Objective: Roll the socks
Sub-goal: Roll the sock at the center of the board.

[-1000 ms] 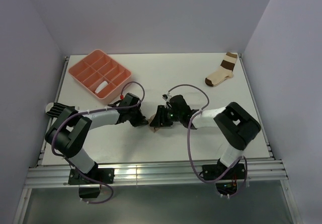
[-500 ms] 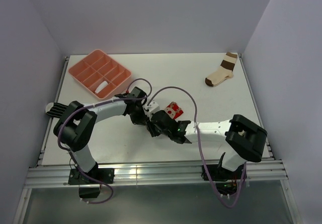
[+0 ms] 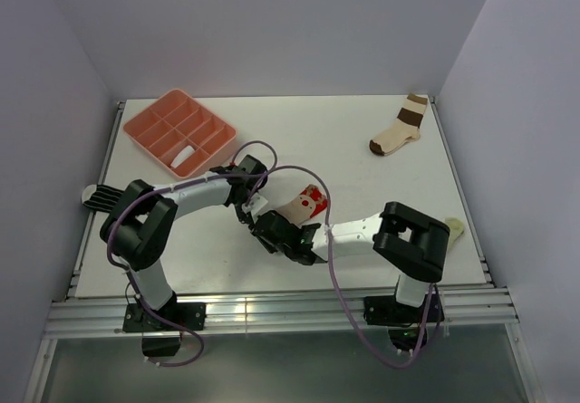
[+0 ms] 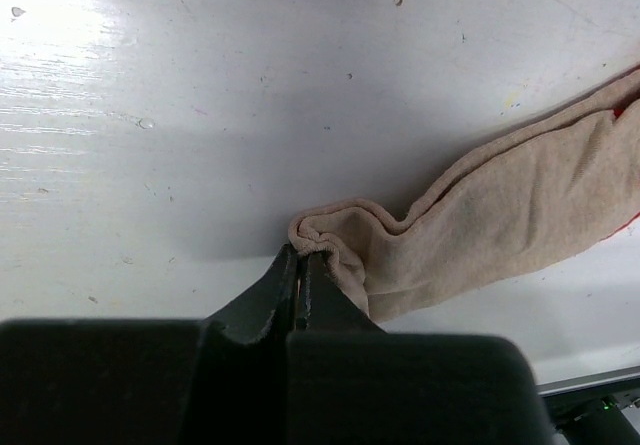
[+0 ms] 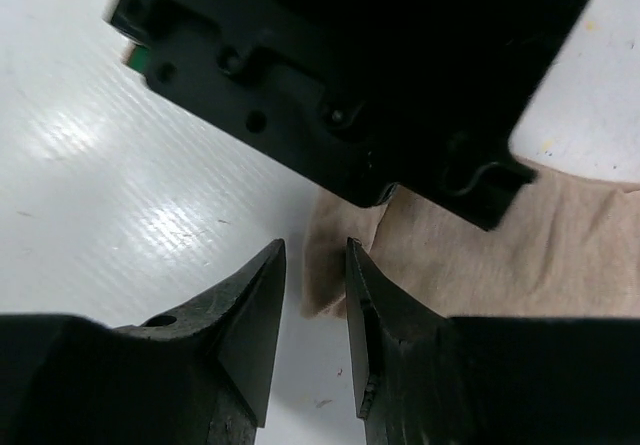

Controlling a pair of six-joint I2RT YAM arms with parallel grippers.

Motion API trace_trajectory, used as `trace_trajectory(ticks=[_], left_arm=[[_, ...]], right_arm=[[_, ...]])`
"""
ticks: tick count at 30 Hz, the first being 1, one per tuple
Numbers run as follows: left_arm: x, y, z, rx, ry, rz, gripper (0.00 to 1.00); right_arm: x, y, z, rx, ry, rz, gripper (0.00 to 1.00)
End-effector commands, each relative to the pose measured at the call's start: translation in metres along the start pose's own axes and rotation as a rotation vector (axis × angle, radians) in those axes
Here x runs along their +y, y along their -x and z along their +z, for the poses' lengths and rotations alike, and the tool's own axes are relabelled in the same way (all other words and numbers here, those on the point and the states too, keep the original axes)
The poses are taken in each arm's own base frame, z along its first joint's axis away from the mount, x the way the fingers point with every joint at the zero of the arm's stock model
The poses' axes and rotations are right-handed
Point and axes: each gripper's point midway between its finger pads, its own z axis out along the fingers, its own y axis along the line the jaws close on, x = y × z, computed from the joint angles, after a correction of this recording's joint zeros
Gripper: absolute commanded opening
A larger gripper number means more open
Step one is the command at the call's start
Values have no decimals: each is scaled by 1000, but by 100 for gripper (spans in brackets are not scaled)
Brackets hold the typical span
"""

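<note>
A tan sock (image 3: 299, 207) with a red end lies at the table's middle. In the left wrist view the tan sock (image 4: 490, 220) runs off to the right, and my left gripper (image 4: 303, 255) is shut on its bunched cuff edge. In the top view the left gripper (image 3: 253, 206) sits at the sock's left end. My right gripper (image 3: 265, 228) comes in from the right. Its jaws (image 5: 315, 265) stand a little apart, with the sock's corner (image 5: 335, 265) in the gap beyond the tips. A white-and-black sock (image 3: 90, 194) pokes out under the left arm.
A pink compartment tray (image 3: 145, 122) with a small white item stands at the back left. A cream sock with brown bands (image 3: 400, 129) lies at the back right. A pale yellowish lump (image 3: 455, 229) shows behind the right arm's elbow. The left gripper's black body (image 5: 360, 65) fills the top of the right wrist view.
The right arm has swung toward the near left, bringing its gripper to the sock's cuff end, and its jaws have narrowed. The sock's red end has come into view. The left gripper stays shut.
</note>
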Motion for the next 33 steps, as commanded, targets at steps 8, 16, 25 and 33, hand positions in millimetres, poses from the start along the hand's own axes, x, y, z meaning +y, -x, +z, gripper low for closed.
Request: trace_trajectory(ticks=[8,16,25,33], left_arm=[[30,-18,9,64,133,36,1],[19,-14,-3,38,81,12,1],[2,-2,-38,-65,-30,-111,20],[-9,3,-65,-170,-212,-212,69]], right_arm=[[2,-13,19,22,-29,-21,36],[-18,-58,26,145,-160,-14,12],[2,-53,2,104,89,240,0],[15,-23,-26,39,468,550,0]])
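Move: The tan sock's rolled toe end lies just ahead of the right hand, about 2 cm forward, level sideways and 2 cm below its half-open fingers. The left fingers are already shut on this roll, its middle about 1 cm back and 1 cm right of them. From the right hand, the sock's red cuff is some 12 cm right and 9 cm forward, and the pink tray roughly 22 cm left and 27 cm forward. Down about 2 cm and slightly forward, the right hand sets its half-open fingers around the tan roll and shuts them in a pinch; still gripping, it shifts some 3 cm right and a little back, turning about 30 degrees so its fingers point more leftward. Once the right has closed, the left fingers open, let go of the roll and rise about 5 cm, drifting back and left. ##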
